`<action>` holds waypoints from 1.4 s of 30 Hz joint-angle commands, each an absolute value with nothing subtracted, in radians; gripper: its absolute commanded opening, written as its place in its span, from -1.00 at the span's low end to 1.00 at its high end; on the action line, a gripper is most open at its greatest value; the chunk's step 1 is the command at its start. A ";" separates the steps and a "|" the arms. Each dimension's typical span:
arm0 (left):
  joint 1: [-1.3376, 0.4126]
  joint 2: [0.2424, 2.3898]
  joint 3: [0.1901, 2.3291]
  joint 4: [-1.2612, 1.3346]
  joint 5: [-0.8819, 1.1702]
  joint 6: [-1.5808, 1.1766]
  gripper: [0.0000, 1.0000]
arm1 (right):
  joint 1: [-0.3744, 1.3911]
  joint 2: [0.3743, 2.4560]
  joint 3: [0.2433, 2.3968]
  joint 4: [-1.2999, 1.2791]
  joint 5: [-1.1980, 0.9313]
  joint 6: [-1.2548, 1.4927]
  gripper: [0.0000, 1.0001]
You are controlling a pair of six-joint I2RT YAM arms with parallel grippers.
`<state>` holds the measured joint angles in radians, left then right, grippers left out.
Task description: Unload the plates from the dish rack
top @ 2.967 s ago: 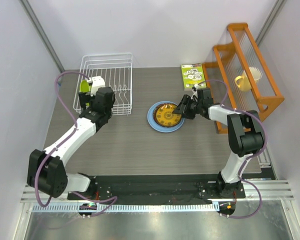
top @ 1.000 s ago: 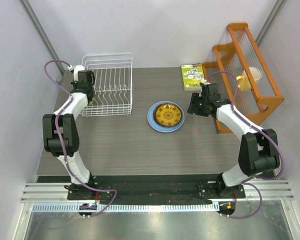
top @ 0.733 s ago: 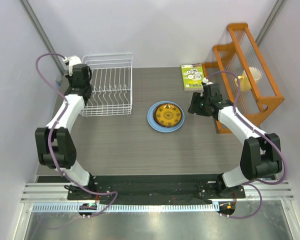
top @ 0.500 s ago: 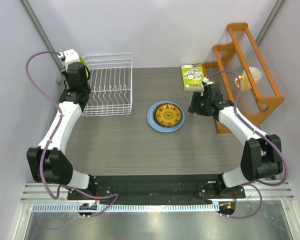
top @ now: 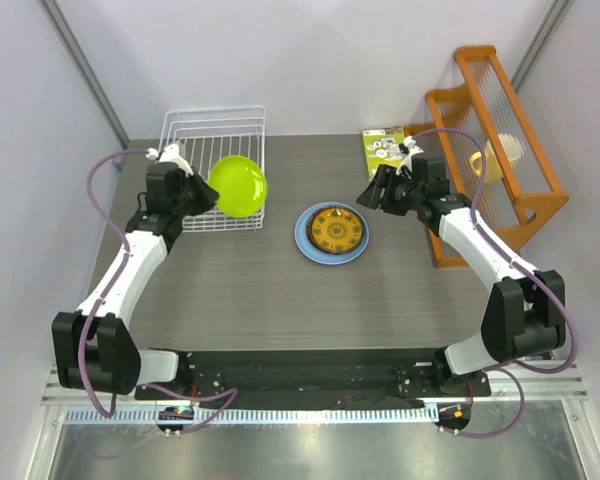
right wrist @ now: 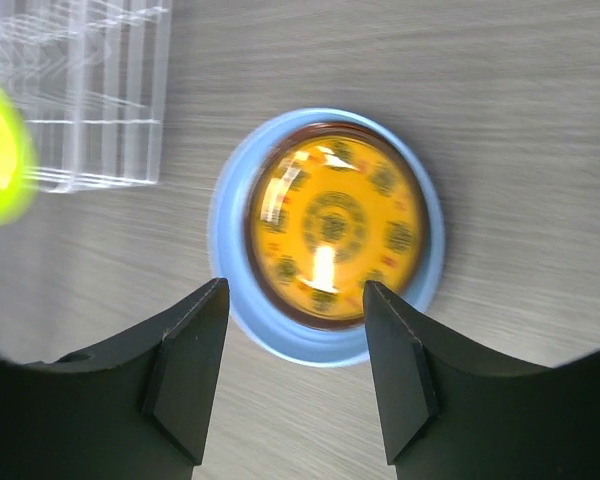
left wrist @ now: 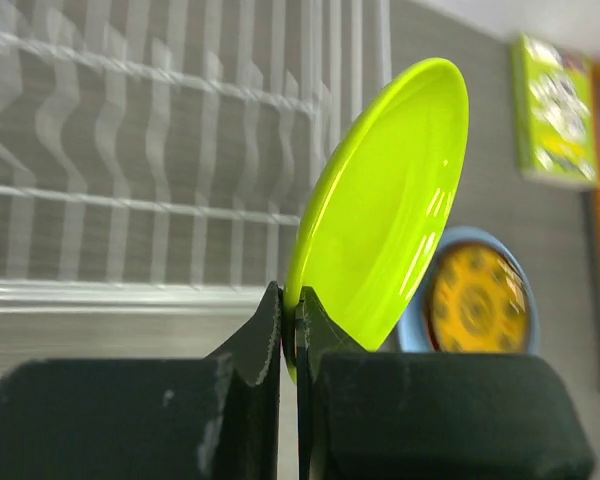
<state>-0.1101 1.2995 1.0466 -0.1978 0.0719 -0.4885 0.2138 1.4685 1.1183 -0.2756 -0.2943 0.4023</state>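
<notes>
My left gripper (top: 202,190) is shut on the lower rim of a lime green plate (top: 237,186), which it holds tilted face up above the front right corner of the white wire dish rack (top: 215,140). In the left wrist view the fingers pinch the lime plate (left wrist: 380,210) at the left gripper (left wrist: 290,312), with the rack (left wrist: 130,150) behind. A light blue plate (top: 304,240) lies flat mid-table with a yellow patterned, dark-rimmed plate (top: 332,229) on it. My right gripper (top: 368,195) hovers open just right of that stack. From the right wrist, the right gripper (right wrist: 295,290) frames the blue plate (right wrist: 225,235).
A green booklet (top: 385,152) lies at the back of the table. The orange wooden shelf rack (top: 510,190) stands along the right edge with a pale cup (top: 495,158) on it. Grey walls close in the left and back sides.
My left arm has lifted the lime green plate out of the rack and swung it right, towards the front corner. The right gripper has risen away from the stacked plates and opened wider.
</notes>
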 commanded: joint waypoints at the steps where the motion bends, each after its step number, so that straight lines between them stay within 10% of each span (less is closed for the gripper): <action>1: -0.139 1.330 1.008 -0.006 0.437 -0.647 -1.00 | 0.218 1.460 1.120 -0.095 -0.460 0.503 0.24; 23: -0.364 1.514 1.019 0.210 0.558 -0.778 -1.00 | 0.296 1.543 1.101 -0.005 -0.554 0.571 0.23; 27: -0.371 1.514 1.017 0.210 0.554 -0.775 -1.00 | 0.302 1.554 1.095 -0.008 -0.523 0.561 -0.85; 29: -0.370 1.514 1.019 0.193 0.543 -0.762 -1.00 | 0.302 1.548 1.092 -0.014 -0.520 0.555 -0.98; 31: -0.370 1.522 1.020 0.183 0.529 -0.756 -0.52 | 0.302 1.536 1.082 -0.020 -0.482 0.545 -0.98; 32: -0.370 1.523 1.025 0.155 0.519 -0.746 0.06 | 0.301 1.520 1.077 -0.024 -0.465 0.542 -0.98; 42: -0.370 1.427 1.009 -0.090 0.138 -0.565 0.82 | 0.222 1.546 1.040 -0.129 -0.299 0.492 -0.97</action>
<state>-0.3691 1.5185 0.9981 0.0135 0.3298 -0.6716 0.2569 1.5581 1.0492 -0.1230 -0.3630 0.5194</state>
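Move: The left hand holds the lime-green plate by its left edge; the open right gripper waits some 36 cm to its right, nearly level ahead and about 3 cm lower. The stacked plates lie roughly 28 cm right of the left hand, 2 cm ahead and 20 cm below, the rack's middle about 10 cm ahead, 2 cm left and 15 cm below. From the right hand the green plate is about 30 cm left, roughly level ahead and 3 cm higher, the stack 8 cm left, 1 cm ahead and 16 cm below. The left arm carries the green plate about 18 cm to the right, slightly back and down, swinging clockwise some 30 degrees with its left side dipping, while the right hand, open, goes about 8 cm left to meet it, first rising and then sinking. The right fingers pinch the plate's right edge, then the left fingers open wide and let go, easing back left and down as the right hand draws the plate rightwards and down towards the stack. ##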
